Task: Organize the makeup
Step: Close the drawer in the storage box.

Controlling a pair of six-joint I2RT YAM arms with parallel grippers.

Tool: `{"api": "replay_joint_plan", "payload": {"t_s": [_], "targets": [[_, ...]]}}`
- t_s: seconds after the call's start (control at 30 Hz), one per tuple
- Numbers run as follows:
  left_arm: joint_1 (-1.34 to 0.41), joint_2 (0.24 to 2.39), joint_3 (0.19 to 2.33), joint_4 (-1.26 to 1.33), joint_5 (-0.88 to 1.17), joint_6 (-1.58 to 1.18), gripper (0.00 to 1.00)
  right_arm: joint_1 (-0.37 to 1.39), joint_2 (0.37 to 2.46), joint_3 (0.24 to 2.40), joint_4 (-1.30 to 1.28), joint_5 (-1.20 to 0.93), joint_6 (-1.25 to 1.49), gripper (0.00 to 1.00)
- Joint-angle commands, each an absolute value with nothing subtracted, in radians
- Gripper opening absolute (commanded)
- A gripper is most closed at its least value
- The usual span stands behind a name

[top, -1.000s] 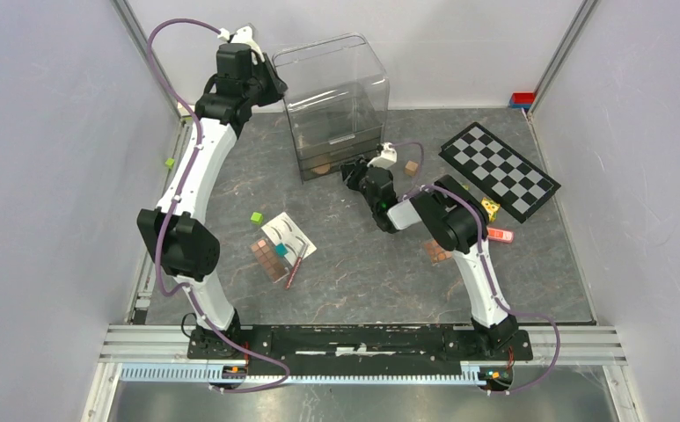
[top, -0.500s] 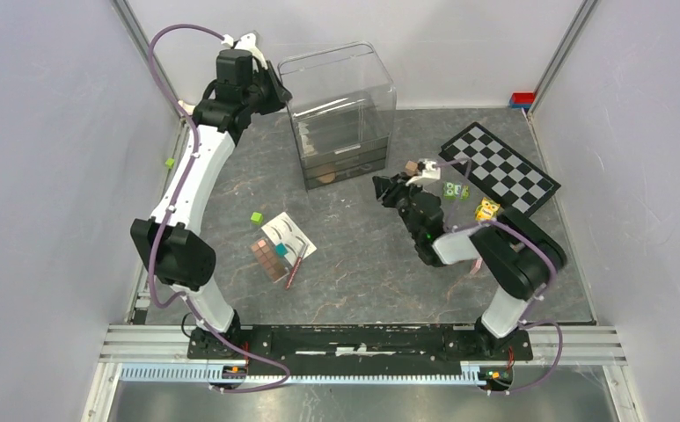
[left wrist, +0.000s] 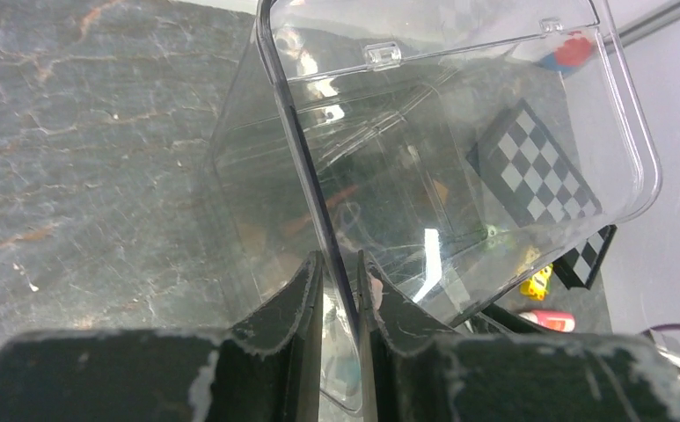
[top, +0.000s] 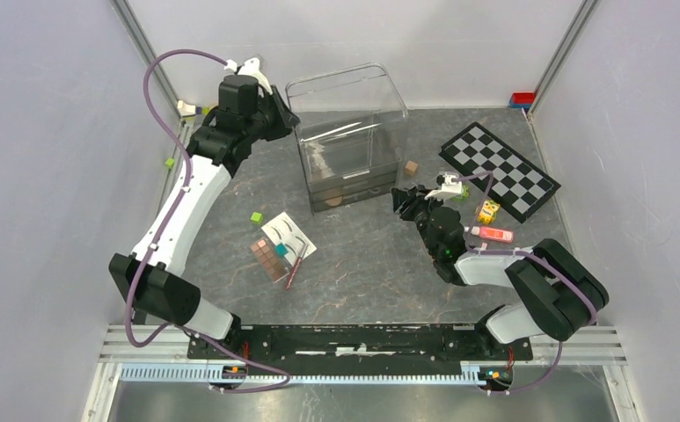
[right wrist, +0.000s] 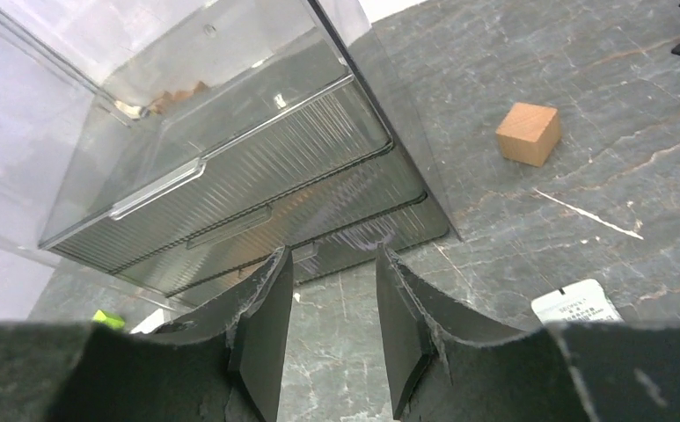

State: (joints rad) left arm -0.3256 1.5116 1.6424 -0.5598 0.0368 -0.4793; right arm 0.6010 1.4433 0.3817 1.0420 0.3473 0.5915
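The clear organizer box (top: 350, 123) with drawers (right wrist: 230, 202) stands at the back centre. My left gripper (top: 283, 114) is shut on the box's left wall (left wrist: 310, 202), one finger on each side. My right gripper (top: 405, 200) hovers open and empty just right of the drawer fronts, nothing between its fingers (right wrist: 266, 308). Loose makeup lies on the table: a brown eyeshadow palette (top: 267, 260), a white eyebrow card (top: 288, 236) and a thin pencil (top: 296, 266) left of centre, and a pink tube (top: 493, 233) at the right. Something brown (top: 334, 200) shows inside the lowest drawer.
A checkerboard (top: 499, 171) lies at the back right, with a yellow die (top: 489, 211) and a green die (top: 456, 190) beside it. A wooden cube (top: 412, 167) sits right of the box. A green cube (top: 255, 218) lies near the card. A white sachet (right wrist: 578, 303) lies by my right gripper.
My right gripper has drawn back from the drawer fronts toward the right and its jaws have widened. My left gripper has shifted the box toward the front.
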Motion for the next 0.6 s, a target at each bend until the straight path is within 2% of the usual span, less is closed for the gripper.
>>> {"api": "replay_joint_plan", "payload": {"t_s": [0.0, 0.2, 0.57], "targets": [[-0.385, 1.461, 1.582, -0.632, 0.095, -0.547, 0.26, 0.6, 1.45, 0.415, 1.008, 0.368, 0.545, 0.46], [-0.388, 1.383, 1.534, -0.618, 0.101, -0.543, 0.43, 0.581, 1.495, 0.513, 0.908, 0.402, 0.523, 0.46], [-0.388, 1.229, 1.462, -0.638, 0.084, -0.462, 0.5, 0.5, 1.659, 0.75, 0.733, 0.326, 0.481, 0.44]]}}
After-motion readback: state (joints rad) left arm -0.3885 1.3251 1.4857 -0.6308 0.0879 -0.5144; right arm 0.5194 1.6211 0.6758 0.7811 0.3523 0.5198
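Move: The left hand has the storage box's left top rim between its fingers; the closed drawers' front middle lies level with it, about 15 cm right and 28 cm below. For the right hand, the box's front right corner is roughly 8 cm ahead, 1 cm right and 5 cm lower; the drawers' front middle is about 5 cm ahead, 12 cm left and 10 cm down, the wooden block 13 cm ahead, 6 cm right and 13 cm down. Left hand releases the rim and backs about 7 cm; right hand advances some 7 cm towards the corner. ##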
